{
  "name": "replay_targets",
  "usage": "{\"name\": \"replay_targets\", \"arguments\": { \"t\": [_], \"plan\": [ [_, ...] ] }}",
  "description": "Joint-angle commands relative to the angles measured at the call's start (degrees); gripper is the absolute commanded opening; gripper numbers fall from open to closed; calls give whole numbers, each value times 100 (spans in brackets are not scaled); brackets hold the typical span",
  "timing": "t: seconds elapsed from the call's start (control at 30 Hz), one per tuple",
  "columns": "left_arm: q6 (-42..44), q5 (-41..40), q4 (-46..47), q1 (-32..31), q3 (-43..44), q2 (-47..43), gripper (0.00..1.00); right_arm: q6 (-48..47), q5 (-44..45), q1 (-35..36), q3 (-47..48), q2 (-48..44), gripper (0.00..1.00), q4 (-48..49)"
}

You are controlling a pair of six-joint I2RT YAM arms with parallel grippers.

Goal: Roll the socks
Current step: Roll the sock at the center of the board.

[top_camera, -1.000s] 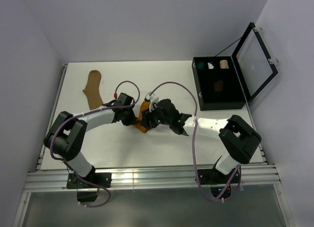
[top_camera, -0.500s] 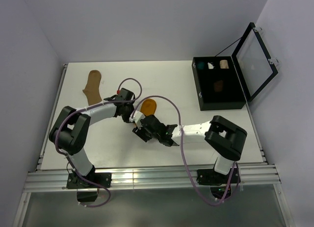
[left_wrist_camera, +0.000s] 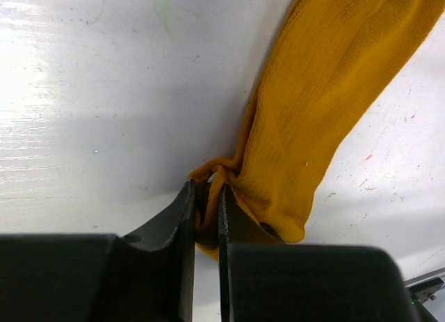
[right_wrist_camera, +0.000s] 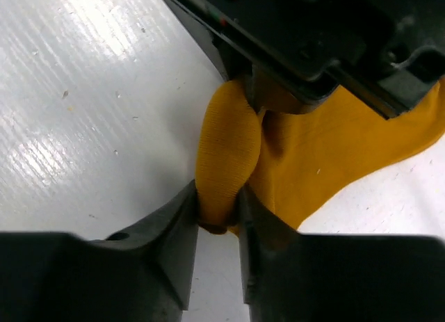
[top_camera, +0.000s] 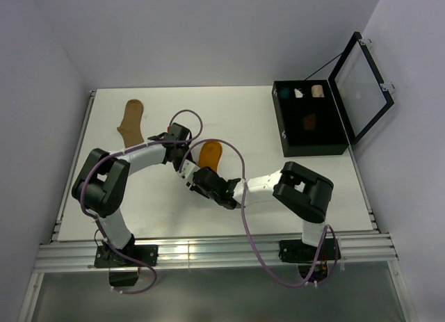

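Note:
The mustard-orange sock (top_camera: 210, 154) lies mid-table, its far end flat and its near end hidden under both grippers. My left gripper (top_camera: 183, 157) is shut on a bunched edge of that sock (left_wrist_camera: 327, 92); the pinch sits between its jaws (left_wrist_camera: 207, 212). My right gripper (top_camera: 195, 178) comes in from the near side. Its jaws (right_wrist_camera: 219, 214) press both sides of a rolled fold of the sock (right_wrist_camera: 226, 148). The left gripper's body (right_wrist_camera: 306, 37) hangs just beyond that fold. A plain tan sock (top_camera: 131, 122) lies flat at the far left.
A black compartment case (top_camera: 285, 138) stands at the far right with its glass lid (top_camera: 361, 82) propped open. Inside are small teal (top_camera: 284, 94), white (top_camera: 298, 93) and cream (top_camera: 318, 90) bundles and a dark brown bundle (top_camera: 310, 120). Cables loop over both arms.
My right gripper has lowered and turned at the sock's near end, where its jaws have narrowed onto the fold. More of the sock's far end shows.

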Motion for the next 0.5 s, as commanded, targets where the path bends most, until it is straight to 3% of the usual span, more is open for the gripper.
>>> {"name": "replay_targets", "arguments": {
  "t": [0.0, 0.1, 0.13, 0.33, 0.37, 0.47],
  "plan": [
    [144, 0, -132, 10, 147, 101, 7, -62, 168, 43, 156, 92, 30, 106],
    [127, -9, -88, 10, 138, 48, 15, 87, -33, 43, 147, 57, 4, 36],
    [109, -96, -79, 10, 112, -13, 18, 140, -173, 34, 138, 13, 0, 18],
    [-180, -589, -70, 54, -46, -522, 53, 860, -1438, -369, 261, -277, 0, -412],
    [-242, -850, -44, 72, -90, -610, 60, 1027, -1971, -457, 296, -277, 0, -552],
    [-479, -984, 62, 238, -318, -927, 67, 1527, -3000, -853, 367, -268, 0, -641]
  ]
}}
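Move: The orange sock's rolled near end already sits in the left hand's pinch at its left corner, and right at the right hand's still-open fingertips. The left fingertips are about 5 cm ahead and 4 cm left of the right ones. The sock's flat part lies about 6 cm ahead and 7 cm right of the left hand, a touch lower, or some 11 cm ahead and 2 cm right of the right hand. From the left hand, the tan sock is roughly 15 cm ahead and 21 cm to the left. The sock's rolled end changes hands: the right fingers close and pinch it while the left still holds its corner, then the left fingers open wide, let go and slip off to the left and up, nearly 3 cm in all. Keeping its pinch, the right hand eases about 1 cm left and tips over some 15 degrees. ##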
